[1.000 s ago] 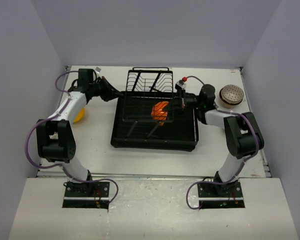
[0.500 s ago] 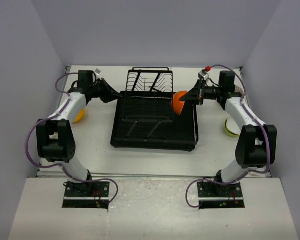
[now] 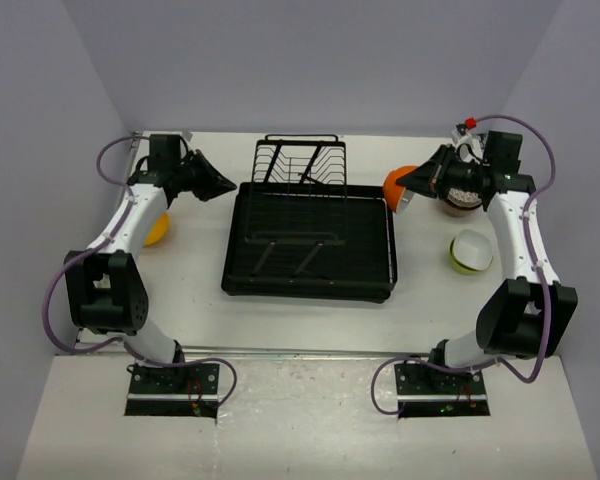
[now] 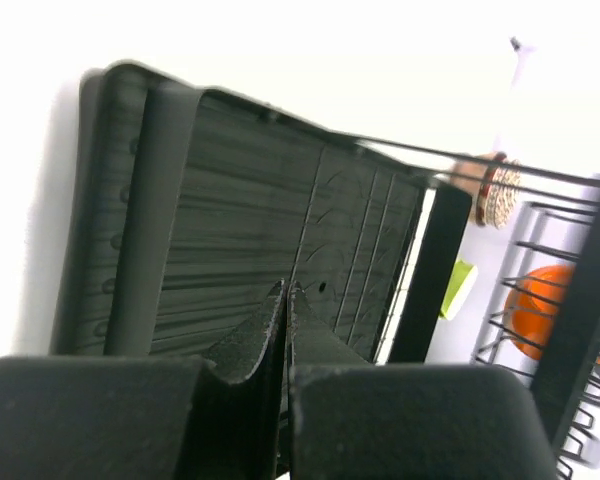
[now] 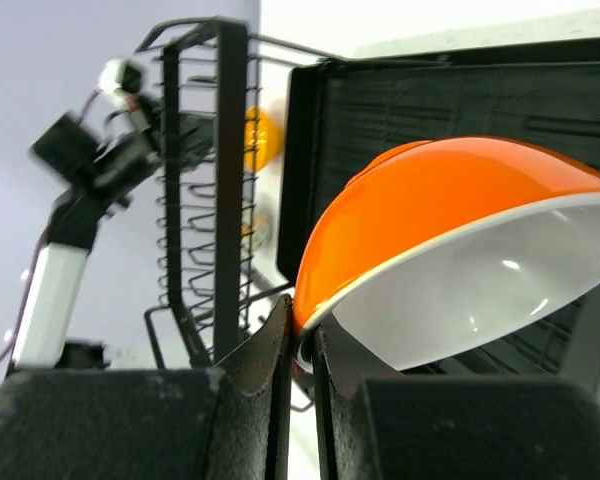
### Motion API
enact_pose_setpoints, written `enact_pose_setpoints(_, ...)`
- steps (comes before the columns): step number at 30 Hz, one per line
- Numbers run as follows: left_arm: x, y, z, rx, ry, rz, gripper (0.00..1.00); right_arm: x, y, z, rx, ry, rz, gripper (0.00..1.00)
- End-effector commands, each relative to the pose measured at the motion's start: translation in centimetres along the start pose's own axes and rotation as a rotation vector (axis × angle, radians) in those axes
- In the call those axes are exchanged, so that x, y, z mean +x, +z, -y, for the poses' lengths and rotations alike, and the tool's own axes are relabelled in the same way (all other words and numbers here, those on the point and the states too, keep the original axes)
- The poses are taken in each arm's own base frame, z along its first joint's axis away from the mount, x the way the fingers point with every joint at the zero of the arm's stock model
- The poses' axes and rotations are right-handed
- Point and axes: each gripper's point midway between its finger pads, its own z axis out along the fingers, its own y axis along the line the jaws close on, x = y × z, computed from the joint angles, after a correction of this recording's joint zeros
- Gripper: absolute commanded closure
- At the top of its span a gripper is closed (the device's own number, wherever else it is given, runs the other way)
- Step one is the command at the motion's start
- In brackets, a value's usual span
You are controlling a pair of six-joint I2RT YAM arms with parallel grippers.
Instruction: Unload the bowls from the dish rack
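Observation:
The black dish rack (image 3: 310,250) stands mid-table, its wire part (image 3: 300,165) at the back, and no bowl shows in it. My right gripper (image 3: 413,190) is shut on the rim of an orange bowl (image 3: 399,181) with a white inside, held tilted just past the tray's right back corner. In the right wrist view the fingers (image 5: 280,350) pinch that bowl's (image 5: 450,210) rim. My left gripper (image 3: 230,187) is shut and holds nothing, by the tray's left back corner; the left wrist view shows its tips (image 4: 287,290) pressed together over the tray (image 4: 230,230).
On the table to the right are a brown speckled bowl (image 3: 462,198) and a lime green bowl (image 3: 470,252). A yellow-orange bowl (image 3: 156,230) lies at the left under my left arm. Walls close in the table at the back and both sides.
My right arm has carried the orange bowl from the middle of the rack out to the right, past the tray's edge. My left gripper drew back a little to the left.

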Motion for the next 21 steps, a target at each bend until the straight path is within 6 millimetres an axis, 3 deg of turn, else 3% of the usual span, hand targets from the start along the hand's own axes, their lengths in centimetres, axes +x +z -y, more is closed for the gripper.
enact_pose_setpoints(1, -3.3, -3.8, 2.9, -0.002, 0.12, 0.15, 1.0, -1.2, -1.6, 0.1, 0.131, -0.031, 0.07, 1.0)
enact_pose_setpoints(11, -4.8, -6.1, 4.3, -0.017, 0.151, 0.219, 1.0, -3.5, -2.3, 6.1, 0.447, 0.005, 0.109, 1.0)
enact_pose_setpoints(13, -5.1, -6.3, 4.3, -0.027, 0.149, 0.232, 1.0, -3.7, -2.7, 7.7, 0.528, 0.018, 0.109, 1.0)
enact_pose_setpoints(17, -6.4, -7.8, 4.1, -0.092, 0.151, 0.292, 1.0, -3.4, -2.6, 13.0, 0.695, 0.069, 0.06, 1.0)
enact_pose_setpoints(18, -6.8, -8.3, 2.9, -0.168, 0.139, 0.313, 1.0, -3.0, -2.6, 14.0, 0.722, 0.085, 0.048, 1.0)
enact_pose_setpoints(20, -7.7, -9.7, 2.8, -0.221, 0.148, 0.366, 1.0, -2.8, -2.7, 15.7, 0.789, 0.096, 0.047, 1.0)
enact_pose_setpoints(21, -8.1, -10.5, 1.6, -0.295, 0.146, 0.401, 1.0, -2.6, -2.6, 16.7, 0.82, 0.109, 0.033, 1.0)
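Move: The orange bowl is already pinched by its rim in the right hand, over the right edge of the black tray. The green bowls, white bowl on top, lie about 21 cm to that hand's right, level with it in reach, some 24 cm below; the brown bowls stand about 18 cm farther out than those. The tray's middle is roughly 18 cm to this hand's left and 26 below. From the left hand the green bowls are about 55 cm right, 7 back, 15 below. The orange bowl, kept pinched by its rim, is carried off the tray's side towards the green bowls: first mostly right, then increasingly down, about 12 cm lower in all, nearly 9 cm right and a little forward. The right wrist tips the fingers downward and turns clockwise, some 40 degrees together. Meanwhile the left hand, empty and shut, rises about 7 cm and swings 5 cm left, away from the tray. ##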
